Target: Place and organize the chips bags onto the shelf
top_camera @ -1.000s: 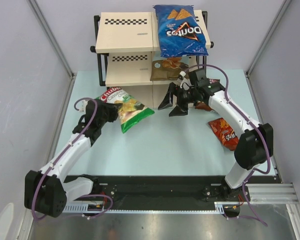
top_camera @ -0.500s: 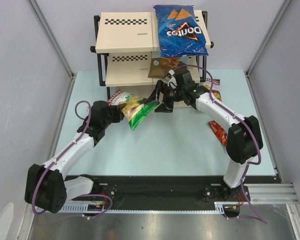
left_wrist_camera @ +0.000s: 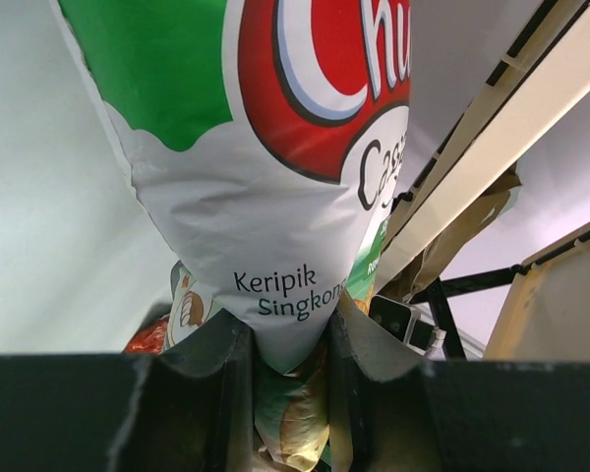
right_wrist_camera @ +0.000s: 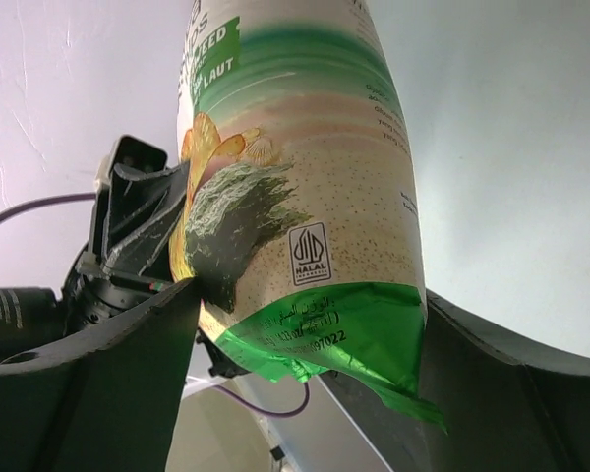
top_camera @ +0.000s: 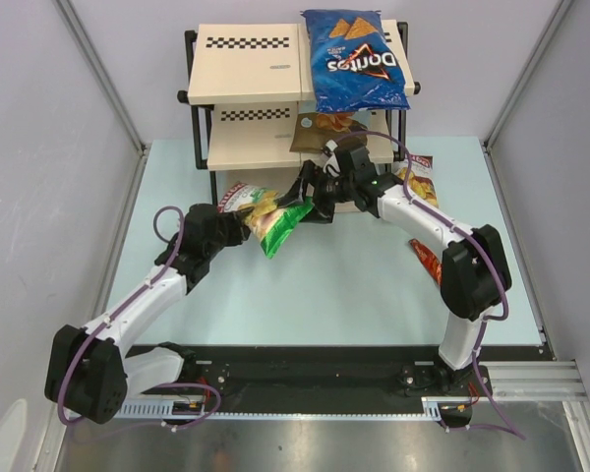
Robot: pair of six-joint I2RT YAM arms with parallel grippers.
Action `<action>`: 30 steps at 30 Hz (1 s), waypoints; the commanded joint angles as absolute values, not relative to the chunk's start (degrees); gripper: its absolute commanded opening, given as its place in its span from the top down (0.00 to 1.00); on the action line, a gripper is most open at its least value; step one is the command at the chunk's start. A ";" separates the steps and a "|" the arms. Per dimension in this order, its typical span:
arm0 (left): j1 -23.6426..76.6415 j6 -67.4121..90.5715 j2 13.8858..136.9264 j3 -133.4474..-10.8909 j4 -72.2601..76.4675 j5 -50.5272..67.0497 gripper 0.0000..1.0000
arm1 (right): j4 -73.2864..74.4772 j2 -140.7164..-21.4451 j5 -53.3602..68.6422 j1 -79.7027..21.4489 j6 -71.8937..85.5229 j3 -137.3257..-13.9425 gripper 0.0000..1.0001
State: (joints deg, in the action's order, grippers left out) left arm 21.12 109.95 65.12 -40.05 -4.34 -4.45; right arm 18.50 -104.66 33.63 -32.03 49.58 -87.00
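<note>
My left gripper [top_camera: 239, 225] [left_wrist_camera: 285, 344] is shut on the white end of the green-white Chuba bag [top_camera: 267, 218] [left_wrist_camera: 265, 187], holding it off the table in front of the shelf [top_camera: 251, 74]. My right gripper [top_camera: 306, 198] [right_wrist_camera: 315, 383] stands open, its wide jaws on either side of the bag's green far end [right_wrist_camera: 315, 246]. A blue Doritos bag [top_camera: 356, 61] lies on the top board. A brown bag [top_camera: 320, 129] sits on the middle board. The red Doritos bag [top_camera: 424, 259] and a small Chuba bag [top_camera: 419, 178] lie on the table, partly behind the right arm.
The shelf's black frame and beige boards [left_wrist_camera: 516, 118] run close past the held bag on the right in the left wrist view. White walls [top_camera: 69, 147] enclose the pale blue table [top_camera: 324, 285] on both sides. The arm bases stand on the black rail [top_camera: 305, 379].
My left arm has carried the Chuba bag slightly to the right. My right gripper has swung left from the table's middle and now brackets the bag's far end.
</note>
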 commanded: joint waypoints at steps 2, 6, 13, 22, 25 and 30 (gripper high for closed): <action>24.17 114.34 63.55 -39.29 1.84 -1.67 1.00 | 13.28 -103.71 31.73 -33.48 52.12 -86.57 0.18; 24.35 115.40 62.41 -37.71 2.28 -2.11 1.00 | 12.92 -103.97 31.81 -33.75 52.47 -86.48 0.23; 24.35 116.01 61.18 -34.99 5.53 -0.97 0.96 | 13.10 -102.92 31.99 -34.19 51.60 -86.48 0.86; 16.27 102.44 57.05 -37.43 -11.97 8.16 0.34 | 17.81 -100.38 39.20 -30.94 49.40 -86.48 1.00; 11.61 94.86 55.12 -40.86 -20.97 8.62 0.31 | 24.57 -96.78 38.59 -28.04 43.78 -85.43 1.00; 5.81 91.85 50.54 -41.66 -26.35 8.88 0.31 | 31.81 -90.01 31.12 -26.02 33.15 -83.06 1.00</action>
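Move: The right hand, open, already straddles the green bottom end of the Chuba cassava bag, whose middle lies about 9 cm to its left, 3 cm back and 1 cm below. The brown chips bag on the middle shelf is some 16 cm ahead, 6 cm to the right and 4 cm above that hand. The left hand still pinches the Chuba bag, with its middle about 4 cm to the right, level fore and aft, 1 cm below; the bottom shelf's middle is roughly 12 cm ahead of the left hand, 13 cm right and 15 cm lower. Almost in place, the right hand shuts its fingers and pinches the green bottom end of the Chuba bag, while the left keeps its pinch and eases back and slightly down. The left then opens wide, lets go and backs off about 4 cm, swinging another 4 cm left and rising a little, as the right hand carries the bag some 4 cm right, slightly back and up. ##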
